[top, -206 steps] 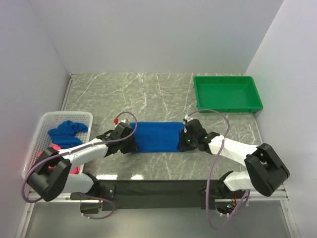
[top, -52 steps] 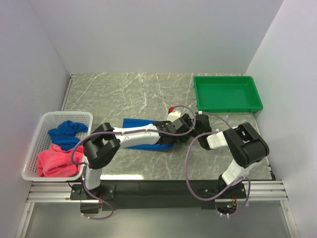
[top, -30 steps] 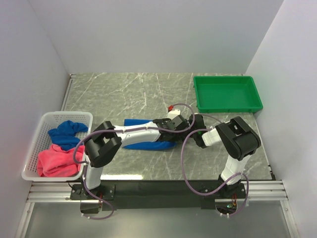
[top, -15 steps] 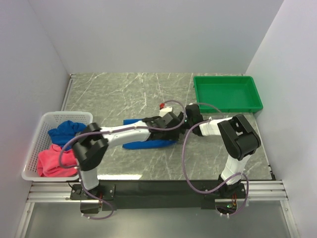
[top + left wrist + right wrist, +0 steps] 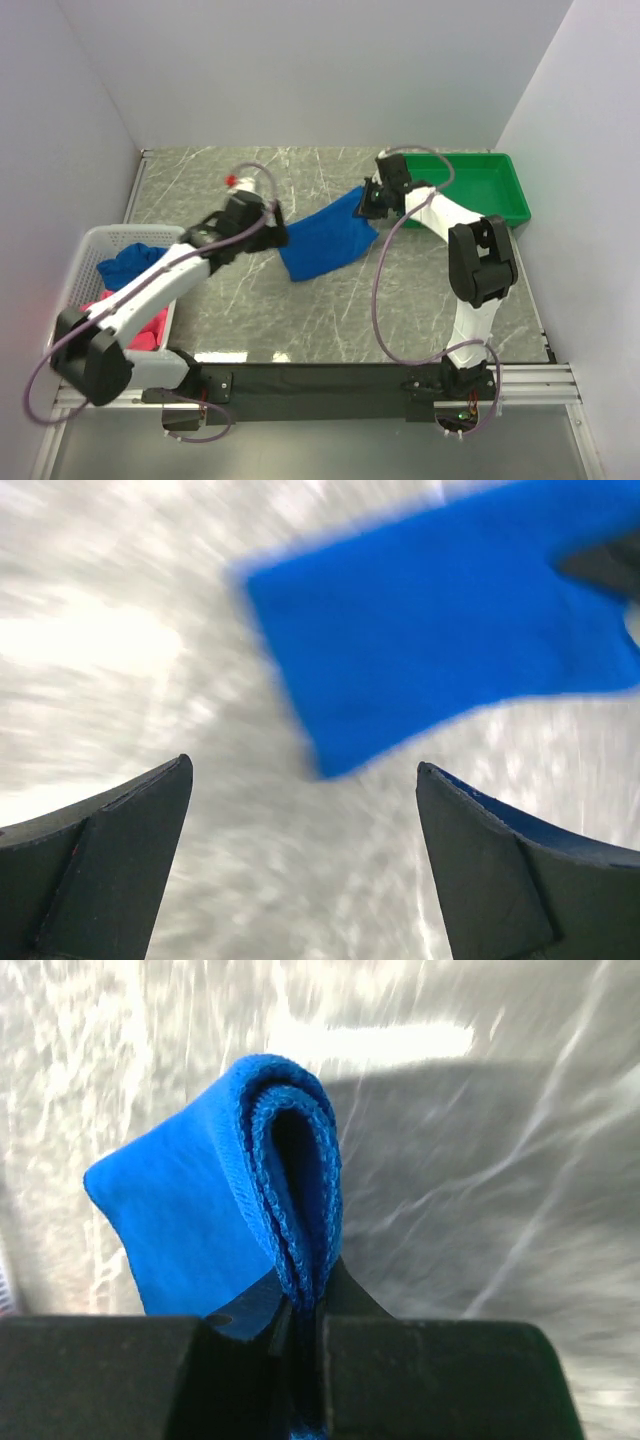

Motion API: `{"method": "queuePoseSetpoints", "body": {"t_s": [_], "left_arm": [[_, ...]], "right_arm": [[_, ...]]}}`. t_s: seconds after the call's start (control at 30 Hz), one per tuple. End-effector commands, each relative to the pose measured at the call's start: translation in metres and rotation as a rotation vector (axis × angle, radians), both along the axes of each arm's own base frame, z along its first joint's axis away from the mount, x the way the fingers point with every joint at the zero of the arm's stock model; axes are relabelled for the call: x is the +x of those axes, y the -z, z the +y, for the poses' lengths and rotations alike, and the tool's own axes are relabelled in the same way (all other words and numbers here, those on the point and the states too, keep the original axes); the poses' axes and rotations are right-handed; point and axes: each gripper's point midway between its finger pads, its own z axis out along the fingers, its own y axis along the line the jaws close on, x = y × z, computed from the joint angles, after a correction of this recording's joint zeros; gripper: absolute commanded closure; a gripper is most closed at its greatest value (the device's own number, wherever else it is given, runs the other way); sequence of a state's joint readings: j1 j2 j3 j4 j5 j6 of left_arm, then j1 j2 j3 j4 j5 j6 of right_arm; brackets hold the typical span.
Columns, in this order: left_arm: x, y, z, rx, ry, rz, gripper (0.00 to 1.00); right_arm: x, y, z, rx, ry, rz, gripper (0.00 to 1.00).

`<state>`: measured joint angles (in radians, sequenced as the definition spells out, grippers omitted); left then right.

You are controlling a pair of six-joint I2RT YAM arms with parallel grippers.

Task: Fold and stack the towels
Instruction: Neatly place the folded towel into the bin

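A folded royal blue towel (image 5: 325, 240) hangs tilted over the marble table, its upper right corner pinched in my right gripper (image 5: 368, 200) beside the green tray. The right wrist view shows the jaws of the right gripper (image 5: 305, 1300) shut on the towel's doubled edge (image 5: 200, 1210). My left gripper (image 5: 270, 232) stands open just left of the towel, apart from it. In the left wrist view the left gripper (image 5: 300, 765) has nothing between its fingers, and the towel (image 5: 440, 610) lies beyond them. Another blue towel (image 5: 125, 265) and a pink-red towel (image 5: 150, 325) lie crumpled in the basket.
A green plastic tray (image 5: 505, 205) stands at the back right, right next to my right gripper. The white lattice basket (image 5: 95, 240) sits at the left edge of the table, partly under my left arm. White walls close in the table on three sides.
My left gripper opened, let go of the blue towel and drew back to the left. My right gripper carried the folded towel up and back toward the green tray.
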<state>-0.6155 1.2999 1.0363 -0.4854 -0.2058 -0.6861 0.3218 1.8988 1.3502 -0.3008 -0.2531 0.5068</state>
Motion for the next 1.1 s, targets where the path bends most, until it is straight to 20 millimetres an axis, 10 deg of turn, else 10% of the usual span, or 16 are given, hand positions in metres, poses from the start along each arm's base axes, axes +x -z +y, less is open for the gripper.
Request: {"method": "queuePoseSetpoints", "body": {"t_s": [0.0, 0.17, 0.37, 1.07], "left_arm": [[0.006, -0.027, 0.055, 0.055, -0.039, -0.070, 0.01], [0.018, -0.035, 0.122, 0.130, -0.197, -0.146, 0.00], [0.018, -0.011, 0.124, 0.016, -0.162, -0.115, 0.01], [0.025, 0.020, 0.125, 0.044, -0.161, -0.019, 0.01]], "right_arm": [[0.020, -0.014, -0.034, -0.164, -0.052, -0.027, 1.00], [0.058, -0.050, -0.081, -0.255, -0.008, -0.094, 1.00], [0.091, -0.074, -0.129, -0.358, -0.021, -0.138, 1.00], [0.133, -0.048, -0.252, -0.642, 0.013, -0.164, 1.00]]}}
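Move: The folded blue towel, already pinched at its far right end by the right hand, trails back and left; its middle lies roughly 9 cm left and 5 cm back, 5 cm below that hand. The green bin's middle is about 28 cm to the right of the right hand, 10 cm ahead and 5 cm lower. From the empty left hand the bin's middle is some 48 cm right, 23 cm ahead and 13 cm down. The towel is carried in the right hand's kept pinch, forward and right and rising some 7 cm to clear the bin's near left corner, then chiefly right and a little down until the hand is over the bin, about 23 cm across in all; the wrist rolls some 30 degrees, so the left-leaning fingers end pointing ahead and down. The left hand, fingers wide open, swings left towards the white basket, first rising, then sinking. ##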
